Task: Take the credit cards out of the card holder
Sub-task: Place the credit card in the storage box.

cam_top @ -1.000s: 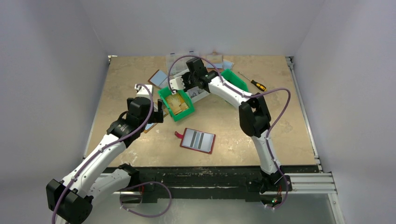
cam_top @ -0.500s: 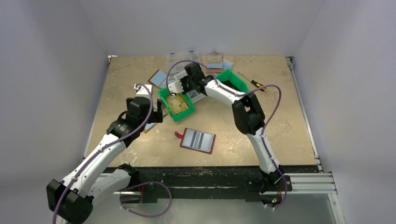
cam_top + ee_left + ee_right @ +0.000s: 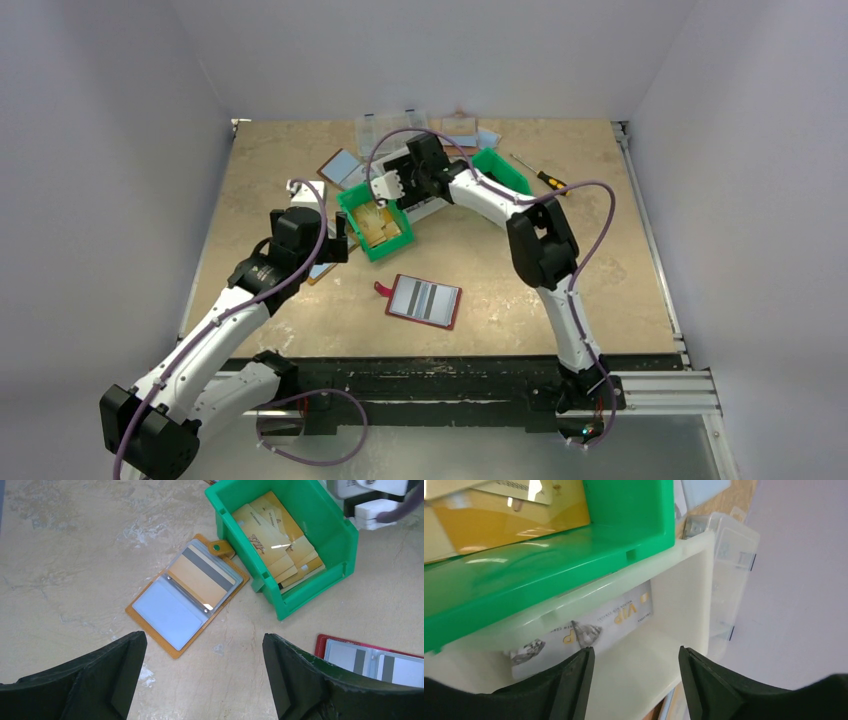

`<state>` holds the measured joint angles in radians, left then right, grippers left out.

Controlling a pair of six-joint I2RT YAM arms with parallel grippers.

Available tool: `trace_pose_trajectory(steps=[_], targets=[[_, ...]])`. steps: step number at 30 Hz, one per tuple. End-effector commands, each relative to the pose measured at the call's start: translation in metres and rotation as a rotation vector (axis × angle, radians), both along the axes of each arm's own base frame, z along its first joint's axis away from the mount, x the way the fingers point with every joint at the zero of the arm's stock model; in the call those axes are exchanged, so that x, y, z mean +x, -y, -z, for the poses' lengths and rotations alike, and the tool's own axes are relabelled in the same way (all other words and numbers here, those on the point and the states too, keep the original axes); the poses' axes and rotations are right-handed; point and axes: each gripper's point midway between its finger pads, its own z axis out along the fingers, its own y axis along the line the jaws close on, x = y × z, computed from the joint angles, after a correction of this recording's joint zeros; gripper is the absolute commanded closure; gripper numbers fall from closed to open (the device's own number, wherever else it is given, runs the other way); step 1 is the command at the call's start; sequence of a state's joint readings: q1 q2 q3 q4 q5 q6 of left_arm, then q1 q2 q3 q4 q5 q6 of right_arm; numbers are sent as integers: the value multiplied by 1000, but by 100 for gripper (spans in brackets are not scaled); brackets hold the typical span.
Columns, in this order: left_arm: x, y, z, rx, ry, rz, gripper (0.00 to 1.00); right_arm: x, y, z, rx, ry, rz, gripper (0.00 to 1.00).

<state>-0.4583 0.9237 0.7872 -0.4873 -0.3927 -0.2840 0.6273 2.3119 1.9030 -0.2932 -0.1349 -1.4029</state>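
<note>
The card holder, red-rimmed with a small red tab, lies open on the table in front of the arms. Pale grey credit cards with darker bands sit in its panels. Its corner shows at the lower right of the left wrist view. My left gripper hangs open over bare table, left of the holder. My right gripper is open over a white bin at the back. A pale card with gold "VIP" lettering lies in that bin, free of the fingers.
A green bin of yellowish cards stands beside the white bin. A tan-rimmed bifold lies open just left of it. Another tan bifold, a second green bin, clear boxes and a screwdriver lie further back.
The right gripper has gone from shut to open, and its wrist swung left, then back right over the bins. The left arm and the red card holder have not moved.
</note>
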Motion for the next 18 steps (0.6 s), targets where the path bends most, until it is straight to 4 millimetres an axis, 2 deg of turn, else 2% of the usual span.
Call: trace_pose_trajectory(steps=[1,6,10,15,18], targets=[[3,-1,-8,-7,32,4,7,-22,-3,-77,94,34,-44,30],[2,-2,-10,-10,41,-1,7,-46,8,-101,114,-6,-41,29],[2,0,-12,-19,44,8,7,-78,21,-124,146,-93,-28,29],[0,12,-13,-52,41,68,6,-152,37,-145,246,-349,-25,29],[-2,31,-14,-106,37,171,6,-203,49,-151,342,-522,-20,29]])
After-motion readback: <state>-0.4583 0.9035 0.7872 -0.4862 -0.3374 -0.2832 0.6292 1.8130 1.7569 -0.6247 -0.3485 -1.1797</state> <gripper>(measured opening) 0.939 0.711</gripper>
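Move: The red card holder, the next likely target, lies about 28 cm back and 5 cm to the right of the empty right hand, some 9 cm lower. The white storage box is right under this hand, its middle roughly 5 cm down. The green box of yellow cards stands about 9 cm back and 7 cm left, the other green box about 20 cm right and 1 cm back. From the left hand, the card holder is roughly 22 cm right, 3 cm back and 17 cm down. The white storage box, its cards already let go, drops away below as the right hand, fingers staying open, climbs out of it by about 15 cm. Mostly upward at first, the hand then sweeps back some 12 cm and slightly right, over the table towards the card holder's side, its fingers tipping more downward and its left side rising, in all by nearly 20 degrees. ##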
